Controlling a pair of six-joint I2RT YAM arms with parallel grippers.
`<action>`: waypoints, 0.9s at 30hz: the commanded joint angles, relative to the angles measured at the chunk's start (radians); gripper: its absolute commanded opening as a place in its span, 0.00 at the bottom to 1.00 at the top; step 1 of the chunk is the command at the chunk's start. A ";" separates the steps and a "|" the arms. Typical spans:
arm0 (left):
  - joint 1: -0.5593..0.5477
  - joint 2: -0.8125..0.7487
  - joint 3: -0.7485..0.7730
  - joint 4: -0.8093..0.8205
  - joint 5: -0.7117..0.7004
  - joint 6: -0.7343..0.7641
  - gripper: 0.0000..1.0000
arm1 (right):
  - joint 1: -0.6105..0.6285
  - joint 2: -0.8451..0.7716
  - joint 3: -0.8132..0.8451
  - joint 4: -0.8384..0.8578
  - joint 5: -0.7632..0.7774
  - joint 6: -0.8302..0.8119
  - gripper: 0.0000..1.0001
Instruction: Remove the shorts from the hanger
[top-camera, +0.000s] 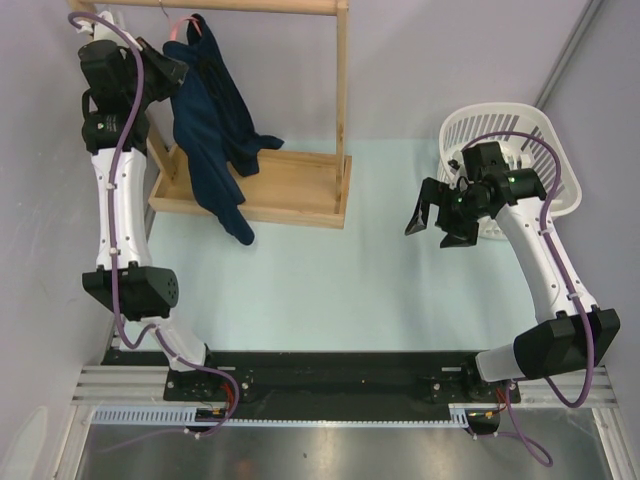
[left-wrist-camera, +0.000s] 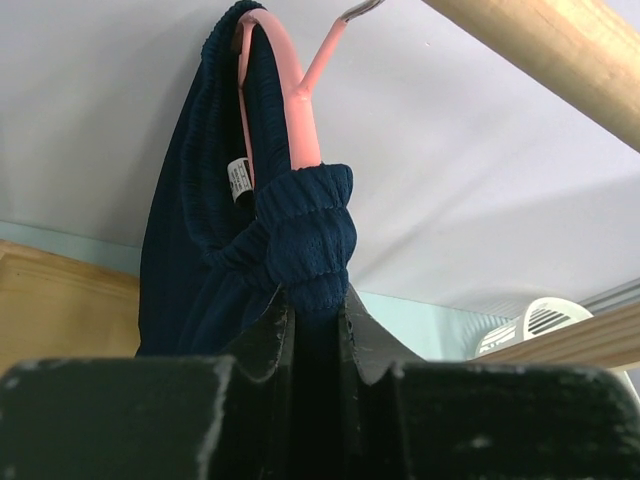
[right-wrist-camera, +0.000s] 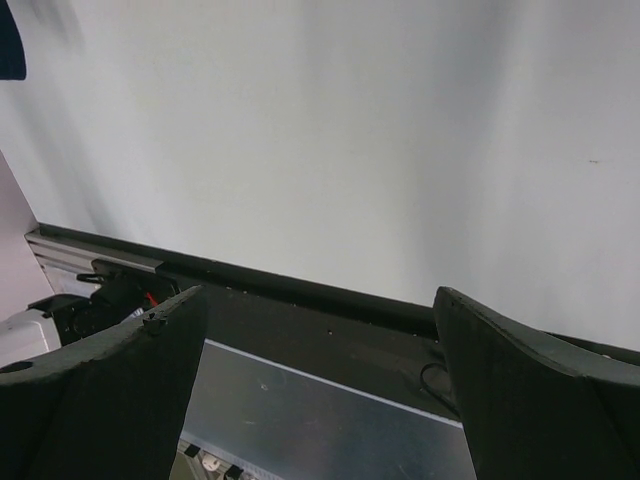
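Observation:
The dark navy shorts (top-camera: 212, 135) hang from the thin pink hanger (top-camera: 183, 24) on the wooden rack's top rail, one leg trailing down over the rack's base. My left gripper (top-camera: 176, 72) is raised at the hanger's left side. In the left wrist view it (left-wrist-camera: 314, 300) is shut on a bunched fold of the shorts (left-wrist-camera: 305, 235) just below the pink hanger (left-wrist-camera: 303, 115), whose metal hook (left-wrist-camera: 360, 10) shows at the top. My right gripper (top-camera: 432, 222) is open and empty above the table, far right of the shorts; it also shows in the right wrist view (right-wrist-camera: 320, 340).
The light wooden rack (top-camera: 341, 110) stands at the back left with a tray-like base (top-camera: 290, 190); its rail (left-wrist-camera: 560, 55) crosses the left wrist view. A white slatted basket (top-camera: 545, 150) sits at the back right behind my right wrist. Grey walls close in at the back and sides.

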 joint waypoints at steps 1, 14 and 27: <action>0.008 -0.036 0.070 0.085 -0.017 0.008 0.00 | -0.004 -0.015 0.019 0.000 -0.023 -0.009 1.00; 0.017 -0.118 0.131 0.073 -0.002 -0.032 0.00 | 0.002 -0.036 -0.017 0.003 -0.045 -0.001 1.00; 0.013 -0.433 -0.257 0.060 0.120 -0.144 0.00 | 0.097 -0.023 -0.031 0.026 -0.067 -0.016 1.00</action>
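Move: The left hand already pinches the near corner of the shorts' waistband over the pink hanger's end. The hanger's middle lies about 7 cm straight ahead of that hand and 6 cm above, its hook and the wooden rail roughly 10 cm straight ahead and 13 cm up. From the open right hand, the hanger is some 30 cm ahead, 47 cm left and 30 cm above. Keeping its pinch on the waistband, the left hand lifts about 5 cm while drawing back some 7 cm. ##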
